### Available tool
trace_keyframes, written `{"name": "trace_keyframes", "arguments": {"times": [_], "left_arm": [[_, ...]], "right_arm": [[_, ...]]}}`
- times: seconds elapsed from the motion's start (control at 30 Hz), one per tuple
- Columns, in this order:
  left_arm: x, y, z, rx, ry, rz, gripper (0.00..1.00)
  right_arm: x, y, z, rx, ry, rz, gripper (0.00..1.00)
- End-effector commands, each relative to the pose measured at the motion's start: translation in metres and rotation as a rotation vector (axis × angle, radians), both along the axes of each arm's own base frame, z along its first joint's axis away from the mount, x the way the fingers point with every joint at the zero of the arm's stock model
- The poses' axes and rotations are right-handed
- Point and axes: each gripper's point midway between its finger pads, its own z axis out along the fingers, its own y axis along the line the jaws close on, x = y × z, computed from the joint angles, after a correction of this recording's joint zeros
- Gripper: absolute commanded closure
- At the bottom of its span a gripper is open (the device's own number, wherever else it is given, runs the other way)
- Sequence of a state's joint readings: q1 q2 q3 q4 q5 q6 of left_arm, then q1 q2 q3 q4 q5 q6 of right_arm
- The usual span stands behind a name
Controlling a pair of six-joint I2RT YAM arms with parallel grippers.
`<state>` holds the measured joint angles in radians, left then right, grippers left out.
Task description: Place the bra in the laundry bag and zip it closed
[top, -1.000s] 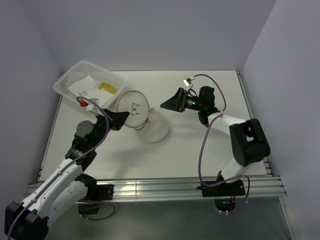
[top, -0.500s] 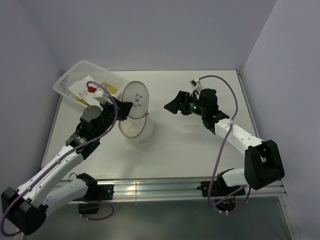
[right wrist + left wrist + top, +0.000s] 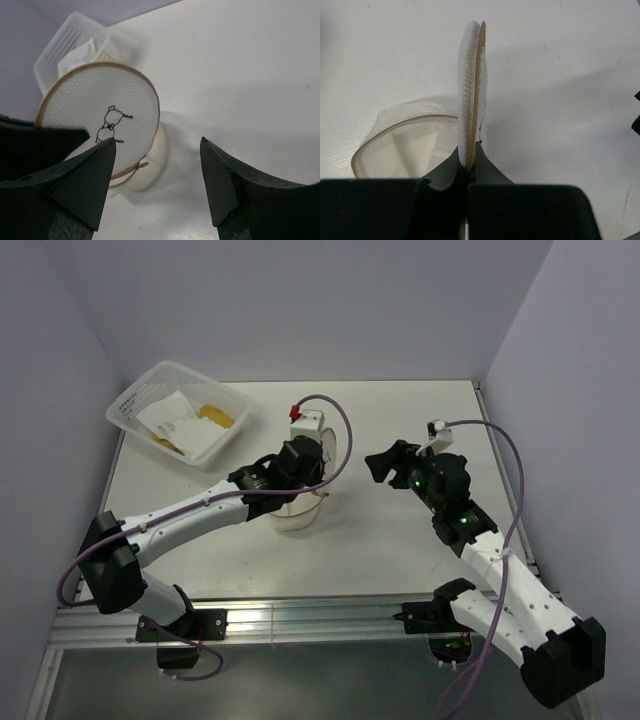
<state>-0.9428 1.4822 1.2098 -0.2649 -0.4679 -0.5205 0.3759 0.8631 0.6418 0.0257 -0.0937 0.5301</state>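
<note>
The laundry bag (image 3: 297, 514) is a round white mesh pouch with a tan hoop rim, standing open at the table's middle. My left gripper (image 3: 316, 472) is shut on the edge of its round flap lid (image 3: 471, 90) and holds the lid upright, edge-on in the left wrist view. The bag's open body (image 3: 405, 145) lies left of the lid. In the right wrist view the lid (image 3: 95, 107) faces me with its dark spectacles-like mark (image 3: 111, 124), and a zipper pull (image 3: 141, 165) hangs below. My right gripper (image 3: 384, 466) is open and empty, right of the bag. I see no clear bra.
A white perforated plastic basket (image 3: 135, 400) stands at the back left, holding a white cloth (image 3: 172, 418) and something yellow (image 3: 214, 416). It also shows in the right wrist view (image 3: 70, 42). Grey walls close the table's back and sides.
My left arm has swung right to the table's middle, carrying the lid and bag with it. The lid now stands upright. My right gripper has drawn back to the right.
</note>
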Motion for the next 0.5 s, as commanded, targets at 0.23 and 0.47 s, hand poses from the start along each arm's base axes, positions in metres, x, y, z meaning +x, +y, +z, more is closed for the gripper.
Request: {"name": "trace_keyframes", "arguments": {"times": [0.23,0.47], "left_arm": [[-0.018,-0.08,0.006,-0.061,0.021,-0.152,0.55],[-0.014,-0.089,0.028,-0.123,-0.017,-0.186,0.3]], "right_arm": [[0.0,-0.087,-0.006,-0.075,0.008,-0.418,0.45],[0.001,-0.084,-0.015,-0.068,0.01,-0.401,0.5]]}}
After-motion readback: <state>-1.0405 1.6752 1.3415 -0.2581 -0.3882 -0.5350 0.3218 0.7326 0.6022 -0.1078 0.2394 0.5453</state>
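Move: The left gripper still pinches the laundry bag's upright lid, whose middle lies about 5 cm ahead, 1 cm right and 3 cm below. The bare table spot it is going over to is some 9 cm right, 1 cm back and 14 cm down; the bag body sits about 7 cm left, 2 cm back and 11 cm down. From the right gripper that spot is roughly 17 cm below, 2 cm back and 1 cm left. Swing the left gripper about 7 cm right, with slight back and down, carrying the lid away from the bag body over the bare table. Open its fingers wide on the way to let go of the lid, and yaw some 10 degrees clockwise. Meanwhile draw the right gripper 8 cm right, clear of the lid, turning about 20 degrees clockwise and part-closing its empty fingers. ##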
